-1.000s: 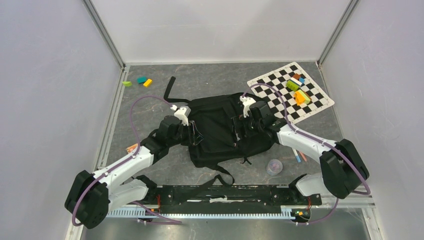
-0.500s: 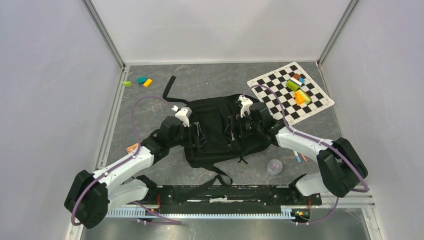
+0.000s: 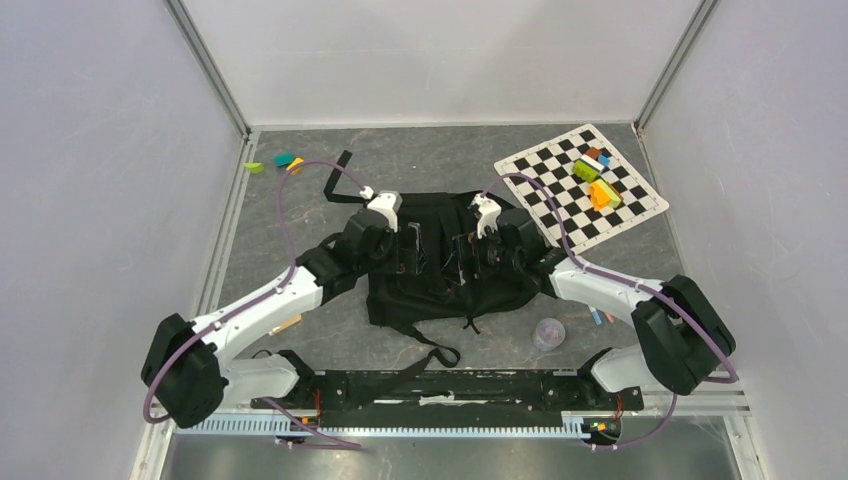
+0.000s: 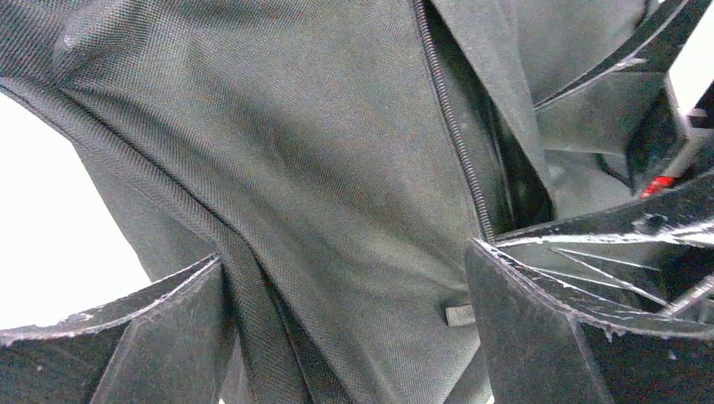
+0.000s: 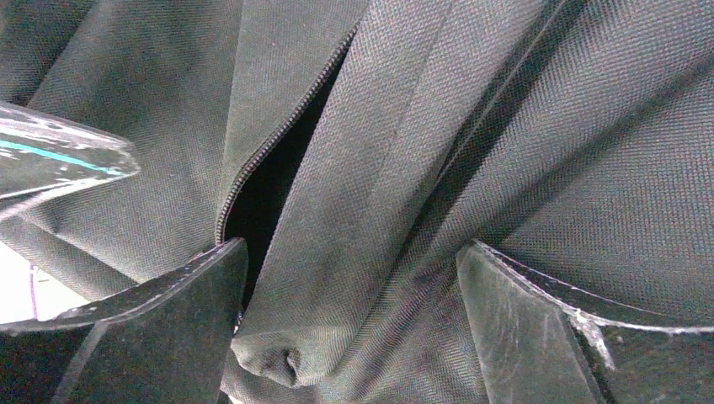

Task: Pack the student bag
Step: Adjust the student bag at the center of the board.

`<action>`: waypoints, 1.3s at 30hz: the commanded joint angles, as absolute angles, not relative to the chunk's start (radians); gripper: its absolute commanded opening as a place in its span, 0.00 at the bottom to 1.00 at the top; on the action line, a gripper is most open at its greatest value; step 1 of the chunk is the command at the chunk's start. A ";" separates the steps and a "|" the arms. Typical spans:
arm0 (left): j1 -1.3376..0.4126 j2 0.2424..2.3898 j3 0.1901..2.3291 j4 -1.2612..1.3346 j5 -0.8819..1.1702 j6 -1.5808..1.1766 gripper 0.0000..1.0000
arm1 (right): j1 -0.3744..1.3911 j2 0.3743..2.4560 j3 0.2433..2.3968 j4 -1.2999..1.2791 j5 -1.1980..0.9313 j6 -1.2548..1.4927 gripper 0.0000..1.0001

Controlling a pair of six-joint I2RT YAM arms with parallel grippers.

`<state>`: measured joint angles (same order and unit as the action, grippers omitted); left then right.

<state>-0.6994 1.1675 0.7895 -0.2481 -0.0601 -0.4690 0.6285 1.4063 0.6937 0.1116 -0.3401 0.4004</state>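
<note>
The student bag, a black fabric backpack, lies bunched at the middle of the table, one long strap trailing far left. My left gripper and right gripper face each other over its upper middle, close together. In the left wrist view my left gripper holds a fold of bag fabric, its right finger beside the zipper. In the right wrist view my right gripper is closed on a fabric fold, its left finger at the dark zip opening.
A checkered mat with coloured blocks lies far right. Small coloured pieces sit far left. A round translucent object and pens lie near right. An orange item lies under my left arm.
My left gripper has moved right and away from me, closer to the right gripper. The bag has bunched narrower between them, and its near edge has drawn away from the arm bases.
</note>
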 commanded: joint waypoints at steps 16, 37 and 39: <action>-0.766 1.094 0.913 -0.320 -0.272 -0.371 1.00 | 0.655 1.405 0.672 0.182 -0.394 0.416 0.98; -0.785 1.488 1.061 -0.302 -0.145 -0.339 1.00 | 0.668 1.391 0.666 0.160 -0.364 0.408 0.98; -0.785 1.503 1.072 -0.296 -0.131 -0.337 1.00 | 0.669 1.393 0.666 0.157 -0.360 0.406 0.98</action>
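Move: The middle of the black student bag lies some 7 cm to the right of the left hand, 3 cm nearer the base and about 9 cm below; its open zip edge runs nearer, roughly 5 cm right, 2 cm back and 7 cm down. The loose strap end lies about 15 cm ahead and 14 cm to the left. For the right hand the bag's middle is about 2 cm to the left, level fore and aft, 5 cm below. Coming down onto the bag's top beside the zip edge, the left hand ends with its fingers still wide open. First it sweeps about 4 cm left and rises about 5 cm, then swings back some 7 cm right and sinks about 8 cm, easing forward and rolling its left side up about 15 degrees. The open right hand stays put against the cloth. ##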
